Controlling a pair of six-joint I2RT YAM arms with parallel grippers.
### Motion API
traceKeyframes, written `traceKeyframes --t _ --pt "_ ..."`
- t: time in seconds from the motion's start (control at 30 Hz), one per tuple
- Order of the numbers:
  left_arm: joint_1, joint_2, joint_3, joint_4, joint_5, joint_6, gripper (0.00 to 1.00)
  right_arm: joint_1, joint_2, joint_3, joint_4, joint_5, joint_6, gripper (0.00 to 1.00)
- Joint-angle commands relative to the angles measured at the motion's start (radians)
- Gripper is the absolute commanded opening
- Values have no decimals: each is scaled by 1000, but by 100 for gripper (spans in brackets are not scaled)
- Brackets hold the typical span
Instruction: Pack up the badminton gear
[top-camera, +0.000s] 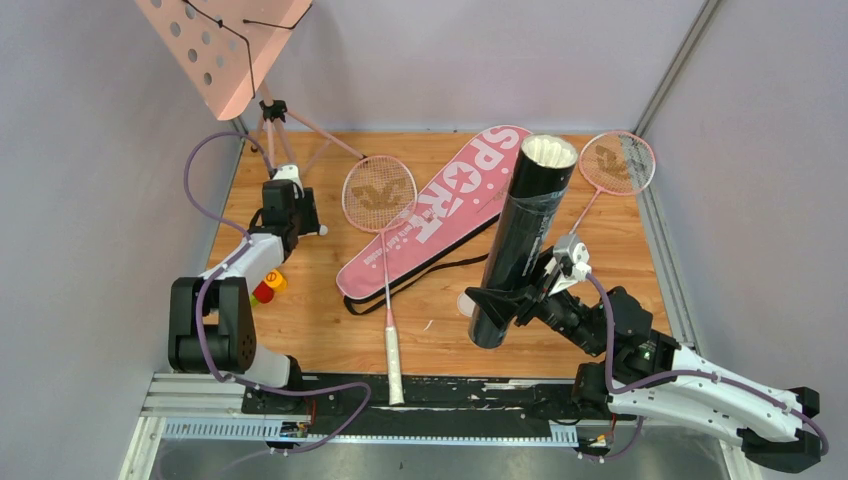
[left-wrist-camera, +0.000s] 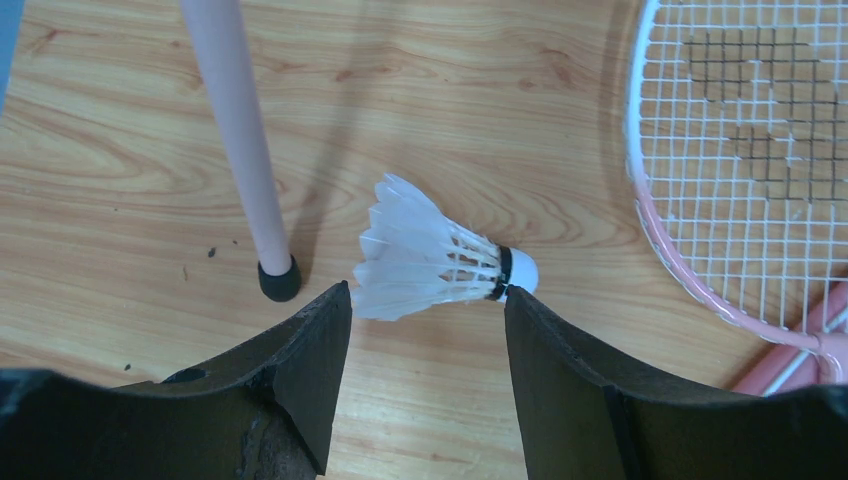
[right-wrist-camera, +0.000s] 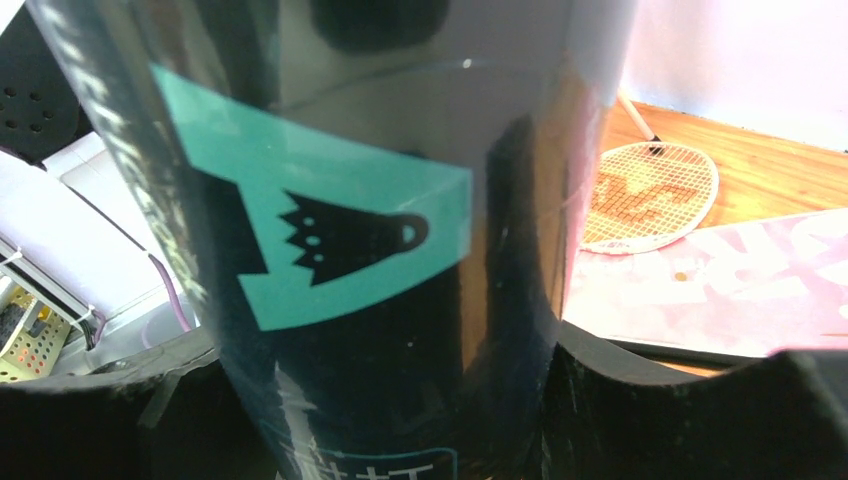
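Note:
A white feather shuttlecock (left-wrist-camera: 430, 255) lies on its side on the wood, cork to the right. My left gripper (left-wrist-camera: 427, 300) is open over it, one fingertip by the feathers and the other above the cork; it hangs beside the stand legs (top-camera: 295, 215). My right gripper (top-camera: 515, 292) is shut on the black tube (top-camera: 522, 230), held tilted with white shuttlecocks in its open top. The tube (right-wrist-camera: 380, 250) fills the right wrist view. One pink racket (top-camera: 380, 195) lies left of the pink SPORT bag (top-camera: 440, 205), another racket (top-camera: 617, 162) at the far right.
The pink music stand (top-camera: 225, 40) rises at the back left; one leg (left-wrist-camera: 240, 150) ends in a black foot just left of the shuttlecock. A racket head (left-wrist-camera: 740, 150) lies close on the right. Grey walls enclose the table. A small white disc (top-camera: 467, 303) lies by the tube's base.

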Motion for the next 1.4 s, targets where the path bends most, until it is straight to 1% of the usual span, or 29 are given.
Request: traceKeyframes --t 0.0,0.23,0.33,0.47,0.53,0.63,0.67,0.73,0.77,0.8,0.83,0.87,0.9,0.97,1.17,1.27,1.37 --pt "41 22 6 100 5 -18 66 -1 -17 -5 57 -9 -7 21" --pt "51 80 25 102 41 -18 66 -2 -6 -1 57 -18 -8 21" --pt "55 109 48 82 82 -15 66 -1 -6 -3 57 -16 -10 21" --pt "57 110 77 42 144 -14 65 -2 -6 -7 57 -18 -8 21" --pt "56 103 80 31 169 -15 61 -2 -6 -10 57 -20 -5 21" --pt "57 72 74 25 216 -25 47 -2 -4 -10 57 -22 -5 21" --pt "56 62 65 31 226 -32 44 -2 0 -10 57 -21 -4 21" --pt "56 31 47 44 245 -40 36 -2 11 -6 57 -24 -6 21" --pt "57 14 42 47 257 -45 28 -2 17 -7 56 -26 -7 21" --pt "57 8 34 51 264 -46 24 -1 22 -5 56 -28 -8 21" --pt "57 -2 31 51 291 -50 17 -2 25 -5 56 -28 -9 21" --pt "57 -5 31 43 303 -53 14 -2 28 -5 56 -27 -12 21" --pt "57 -13 32 35 330 -59 7 -2 29 -6 56 -21 -13 21" --pt "57 -29 33 14 371 -64 0 -2 31 -11 56 -7 -18 21" --pt "56 -122 -3 -45 429 -102 0 -2 47 -8 52 19 -29 21" --pt "55 -179 -54 -58 421 -130 0 -2 54 -4 43 22 -22 20" --pt "56 -268 -101 -63 420 -172 0 -2 58 -3 33 25 -8 20"
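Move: The shuttlecock lies between and beyond the left hand's open fingertips: about 7 cm below, some 2 cm ahead and 1 cm to the right. The tripod foot is level with the hand fore and aft, about 8 cm to its left; the racket head lies 11 cm ahead and 19 cm right, the yellow block 12 cm back and 9 cm left. From the right hand, the shuttlecock is roughly 28 cm ahead, 44 cm left and 29 cm below. Down first, the left hand dips about 3 cm towards the shuttlecock with a slight forward reach, then rises about 6 cm and swings right while the fingers shut completely, gripping nothing. It ends drawing back, rolled left side down and turned clockwise. The right hand keeps its hold on the tube and sinks under 3 cm, bringing it more upright. ##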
